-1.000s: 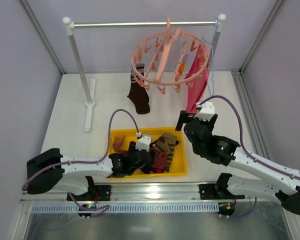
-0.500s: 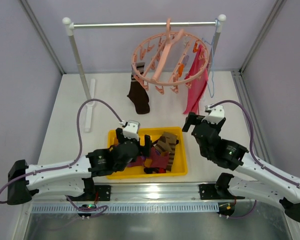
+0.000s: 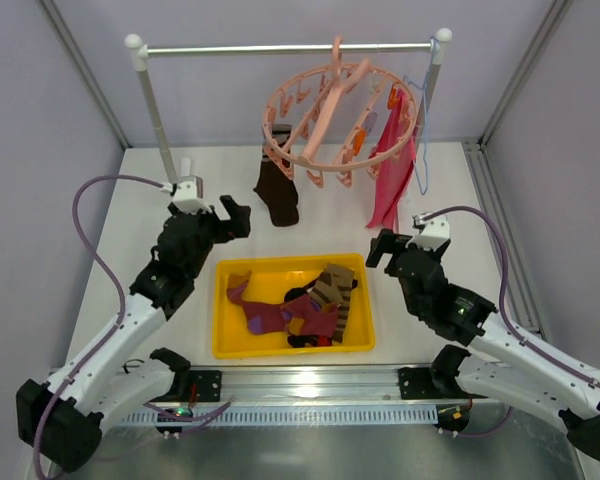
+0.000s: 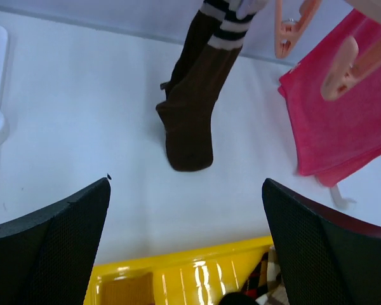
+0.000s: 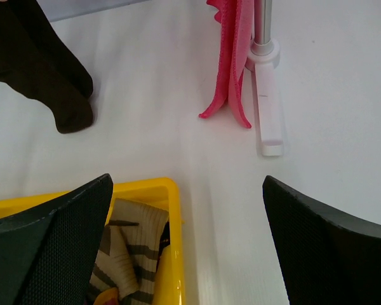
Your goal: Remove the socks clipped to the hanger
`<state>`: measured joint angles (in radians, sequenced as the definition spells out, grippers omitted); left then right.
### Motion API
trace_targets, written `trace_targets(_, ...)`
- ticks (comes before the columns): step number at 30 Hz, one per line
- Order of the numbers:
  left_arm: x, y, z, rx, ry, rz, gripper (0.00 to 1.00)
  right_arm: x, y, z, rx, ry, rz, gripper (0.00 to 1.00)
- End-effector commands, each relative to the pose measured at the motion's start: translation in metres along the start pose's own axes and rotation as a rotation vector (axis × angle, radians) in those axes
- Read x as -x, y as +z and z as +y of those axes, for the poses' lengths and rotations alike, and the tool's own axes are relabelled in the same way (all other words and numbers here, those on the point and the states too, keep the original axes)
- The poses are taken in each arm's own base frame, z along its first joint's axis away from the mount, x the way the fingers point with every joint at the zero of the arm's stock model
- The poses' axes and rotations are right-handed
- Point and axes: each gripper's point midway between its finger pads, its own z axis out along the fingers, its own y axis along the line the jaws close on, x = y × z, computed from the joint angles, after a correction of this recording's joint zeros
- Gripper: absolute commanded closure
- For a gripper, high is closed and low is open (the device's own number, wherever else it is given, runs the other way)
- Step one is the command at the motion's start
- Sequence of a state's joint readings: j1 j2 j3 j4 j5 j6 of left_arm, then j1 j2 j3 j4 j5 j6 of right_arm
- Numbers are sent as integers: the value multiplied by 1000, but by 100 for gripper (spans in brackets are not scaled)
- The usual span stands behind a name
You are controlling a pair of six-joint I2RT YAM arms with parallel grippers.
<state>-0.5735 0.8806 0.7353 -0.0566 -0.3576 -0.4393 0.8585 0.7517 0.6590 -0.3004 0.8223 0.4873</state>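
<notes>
The salmon-pink ring hanger (image 3: 340, 115) hangs from the rail by its hook. Two brown socks with cream stripes (image 3: 277, 190) (image 4: 190, 121) are still clipped to its left side, toe down by the table. Several socks (image 3: 300, 305) lie in the yellow bin (image 3: 220, 300). A striped one (image 5: 130, 254) sits in its right corner. My left gripper (image 3: 220, 225) (image 4: 185, 182) is open and empty, above the bin's far rim (image 4: 178, 276) and short of the brown socks. My right gripper (image 3: 402, 250) (image 5: 187, 178) is open and empty by the bin's right corner.
A plain pink-red cloth (image 3: 392, 175) (image 4: 343, 121) (image 5: 232, 70) hangs from the hanger's right side. The white rack's posts and feet (image 3: 178, 215) (image 5: 267, 108) stand left and right of the hanger. Loose clip pegs (image 4: 289, 25) dangle near the brown socks.
My left gripper has opened and risen out of the bin, swinging back and left toward the hanging brown socks. A maroon sock now lies loose in the bin. The right arm drew back slightly.
</notes>
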Motion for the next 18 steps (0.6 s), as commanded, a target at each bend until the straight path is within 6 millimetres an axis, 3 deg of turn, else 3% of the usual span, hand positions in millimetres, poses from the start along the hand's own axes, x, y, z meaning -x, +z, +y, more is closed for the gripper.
trace_targets(1, 21, 23, -29, -304, -83, -38, 0, 10, 1, 12, 71, 53, -36, 0)
trace_targets(3, 19, 39, -28, -334, -70, -59, 0, 9, 4, 12, 79, 56, -38, 0)
trace_targets(4, 33, 43, -35, -372, -50, -136, 0, 7, 5, 13, 82, 55, -33, 0)
trace_targets(6, 27, 59, -37, -394, 30, -143, 0, 6, 7, 12, 85, 50, -31, 0)
trace_targets(7, 36, 65, -41, -404, 62, -171, 0, 4, 8, 13, 86, 39, -24, 0)
trace_targets(12, 29, 99, -36, -404, 291, -271, 0, 1, 16, 15, 111, 43, -25, 0)
trace_targets(18, 20, 138, -23, -327, 366, -281, 1, -5, 28, 23, 143, 27, -1, 0)
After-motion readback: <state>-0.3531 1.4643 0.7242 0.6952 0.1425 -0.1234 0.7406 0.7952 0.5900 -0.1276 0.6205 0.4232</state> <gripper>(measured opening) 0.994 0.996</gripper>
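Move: Ahead of the left hand, the brown striped socks hang with their middle about 20 cm forward, 8 cm to its right and some 4 cm lower. The hanger ring's middle is about 24 cm ahead, 24 cm to the right and 11 cm above this hand. The yellow tray's middle is 3 cm back, 13 cm right and 23 cm below. From the right hand, the socks are roughly 25 cm ahead and 26 cm left, about level in height. Reaching forward about 11 cm, the open left hand closes in on the brown socks; after the first few centimetres it also veers right and sinks some 5 cm. Its wrist swings about 20 degrees clockwise while the fingers tip up to near level. The right hand, also open, eases 2 to 3 cm forward, down and left towards the socks. Neither hand touches anything. ##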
